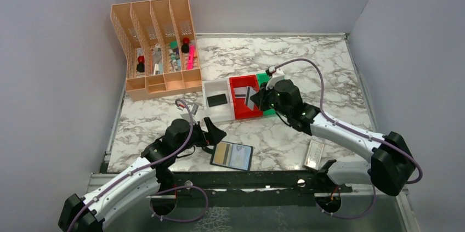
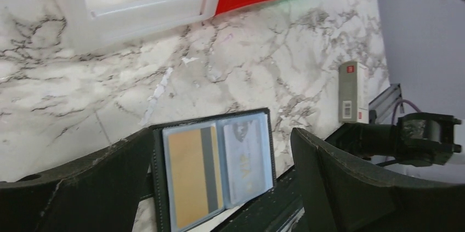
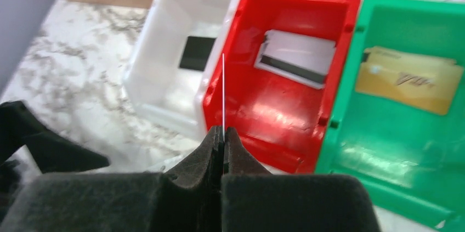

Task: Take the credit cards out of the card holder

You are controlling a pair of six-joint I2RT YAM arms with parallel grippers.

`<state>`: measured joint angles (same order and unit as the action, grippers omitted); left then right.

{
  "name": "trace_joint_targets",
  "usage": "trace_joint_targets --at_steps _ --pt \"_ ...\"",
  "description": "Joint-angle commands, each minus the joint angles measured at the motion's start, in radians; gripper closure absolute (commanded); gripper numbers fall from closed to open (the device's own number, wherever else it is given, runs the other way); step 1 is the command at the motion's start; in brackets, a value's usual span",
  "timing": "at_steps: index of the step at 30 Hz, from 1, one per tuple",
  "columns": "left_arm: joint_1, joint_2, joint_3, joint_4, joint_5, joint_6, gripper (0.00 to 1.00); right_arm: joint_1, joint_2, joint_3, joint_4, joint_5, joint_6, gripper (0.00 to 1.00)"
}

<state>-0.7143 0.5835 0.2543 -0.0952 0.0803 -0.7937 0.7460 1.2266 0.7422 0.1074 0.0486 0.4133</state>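
Note:
The card holder [image 1: 232, 156] [image 2: 216, 169] lies open near the table's front edge. Its see-through pockets hold a gold credit card [image 2: 189, 176] and a whitish one [image 2: 248, 156]. My left gripper [image 1: 215, 133] [image 2: 222, 132] hangs open just left of and above it, a finger on each side, touching nothing. My right gripper [image 1: 259, 99] [image 3: 224, 129] is shut on a thin credit card [image 3: 224, 89] seen edge-on, held upright over the near wall of the red bin [image 3: 257, 111]. A black card [image 3: 197, 52] lies in the white bin [image 3: 164, 95], a white striped card [image 3: 296, 56] in the red bin, and a gold card [image 3: 408, 78] in the green bin [image 3: 384, 155].
An orange desk organizer [image 1: 159, 45] with pens and small items stands at the back left. A small whitish case with a red mark [image 1: 314, 153] [image 2: 352, 92] lies near the front edge, right of the card holder. Grey walls close in both sides.

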Motion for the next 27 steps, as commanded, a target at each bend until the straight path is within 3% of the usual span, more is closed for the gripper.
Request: trace_joint_targets --at_steps 1,13,21,27 --pt "0.006 -0.002 0.03 -0.091 -0.064 0.046 0.02 0.002 0.112 0.111 -0.094 0.181 -0.162 0.99" --pt "0.006 0.032 0.074 -0.119 -0.127 0.09 0.02 0.04 0.439 0.311 -0.051 0.363 -0.416 0.99" --pt "0.006 0.012 0.07 -0.117 -0.157 0.074 0.02 0.098 0.681 0.429 0.005 0.593 -0.641 0.99" --pt "0.006 -0.012 0.063 -0.141 -0.162 0.07 0.02 0.108 0.722 0.49 -0.12 0.496 -0.618 0.94"
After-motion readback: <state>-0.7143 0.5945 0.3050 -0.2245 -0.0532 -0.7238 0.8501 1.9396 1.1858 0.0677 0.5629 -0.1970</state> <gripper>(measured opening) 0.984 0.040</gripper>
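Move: The red bin, where the held card is headed, has its middle about 9 cm ahead of the right hand, 3 cm to its left and 15 cm below; a card already lies in it, some 11 cm ahead and 4 cm left. The white bin is about 8 cm ahead and 15 cm left, the green one 11 cm ahead and 8 cm right. From the left hand, the red bin is some 16 cm ahead and 11 cm right, 8 cm lower. The card, still pinched in the right fingertips, is carried about 10 cm forward and as much down into the red bin, forward leading at first and the descent steepening. The right wrist rolls some 50 degrees, its left side dipping, so the fingers turn from forward-left to steeply forward-down. The empty left hand eases slightly left, fingers staying open. ##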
